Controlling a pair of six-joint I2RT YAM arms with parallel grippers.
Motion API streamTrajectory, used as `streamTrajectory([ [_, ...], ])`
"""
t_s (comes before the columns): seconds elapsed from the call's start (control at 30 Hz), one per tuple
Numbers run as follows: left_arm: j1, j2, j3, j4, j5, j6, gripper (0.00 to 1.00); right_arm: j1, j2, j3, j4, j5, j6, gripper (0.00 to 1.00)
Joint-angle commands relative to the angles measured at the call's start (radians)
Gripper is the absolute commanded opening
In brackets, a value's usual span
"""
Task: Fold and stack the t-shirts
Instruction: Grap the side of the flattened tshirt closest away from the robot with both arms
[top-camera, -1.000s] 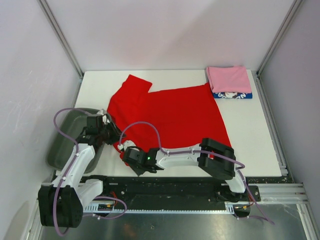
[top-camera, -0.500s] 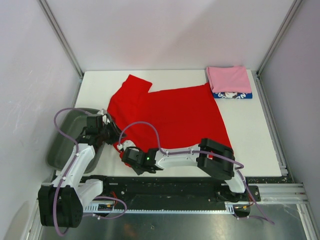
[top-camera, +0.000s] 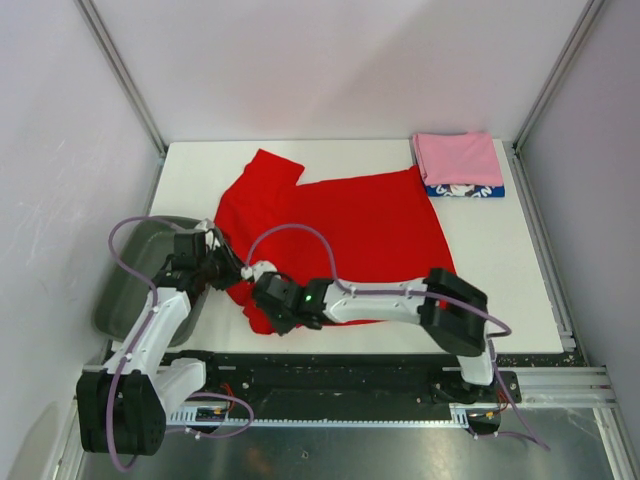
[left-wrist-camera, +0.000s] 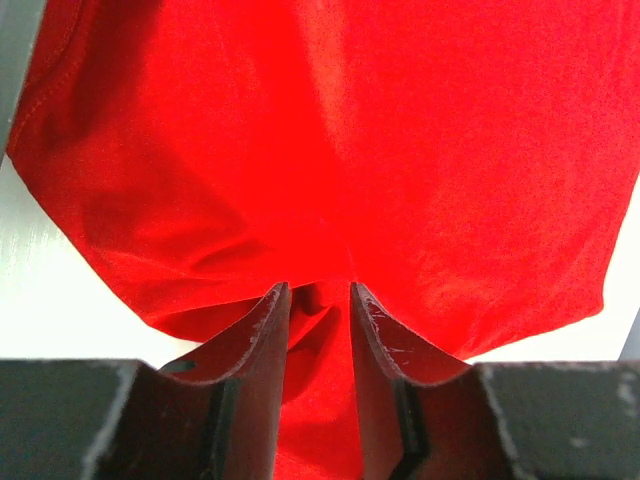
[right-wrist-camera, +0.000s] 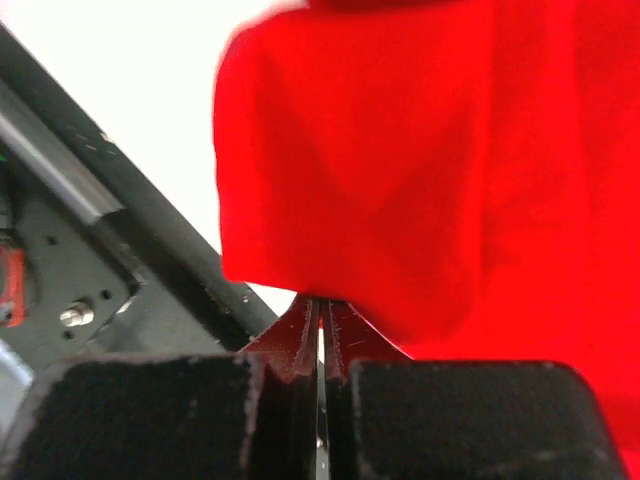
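The red t-shirt (top-camera: 350, 220) lies spread flat on the white table (top-camera: 500, 270), back side up with no print showing. My left gripper (top-camera: 230, 268) is part open at a bunched fold of its near left edge; in the left wrist view (left-wrist-camera: 318, 295) red cloth (left-wrist-camera: 400, 150) fills the gap between the fingers. My right gripper (top-camera: 262, 285) sits right beside it, shut on the near hem and holding it raised; in the right wrist view (right-wrist-camera: 320, 305) red cloth (right-wrist-camera: 400, 150) hangs from the pinched tips. The folded pink t-shirt (top-camera: 458, 157) lies on the folded blue one (top-camera: 465, 190) at the far right.
The grey-green tray (top-camera: 125, 275) hangs off the table's left edge, beside my left arm. The black base rail (top-camera: 350, 370) runs along the near edge and also shows in the right wrist view (right-wrist-camera: 100, 230). Metal frame posts stand at both far corners.
My right gripper has moved away from the near edge, up and slightly right, lifting the red hem with it. My left gripper has not moved, still part open at the cloth.
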Motion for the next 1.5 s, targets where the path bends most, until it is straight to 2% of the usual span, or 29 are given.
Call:
streamTrajectory([
  [0.0, -0.004, -0.017, -0.018, 0.022, 0.025, 0.019, 0.35, -0.058, -0.176, 0.002, 0.008, -0.052, 0.013, 0.0],
  [0.17, -0.021, -0.04, -0.036, 0.023, 0.026, 0.003, 0.35, -0.15, -0.25, -0.061, 0.035, -0.103, 0.041, 0.0],
  [0.4, -0.107, -0.088, -0.079, 0.022, -0.016, -0.06, 0.35, -0.24, -0.28, -0.148, 0.085, -0.164, 0.072, 0.0],
  [0.8, -0.347, -0.162, -0.151, 0.022, -0.16, -0.193, 0.35, -0.359, -0.154, -0.206, 0.163, -0.211, 0.134, 0.0],
  [1.47, -0.468, -0.203, -0.194, -0.002, -0.195, -0.21, 0.34, -0.461, -0.02, -0.207, 0.227, -0.302, 0.199, 0.0],
])
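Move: My right hand already pinches the bunched near-left sleeve end of the t-shirt. Its goal, the near middle of the t-shirt, lies about 13 cm ahead, 8 cm to its right and 4 cm below. The table's near edge runs some 2 cm straight behind it, 4 cm down, and the grey tray's middle is about 16 cm ahead and 28 cm left, at hand height. From my left hand the pinched sleeve end lies roughly 9 cm back, 8 cm right and 5 cm below. Keeping my right fingers shut on the sleeve end, I swing it up about 10 cm while going forward and to the right, then lower it onto the near middle of the t-shirt, tipping and turning the wrist clockwise. My left hand, fingers still part-open, comes about 7 cm back and 7 cm right, sinking a little, towards the bunched sleeve. ##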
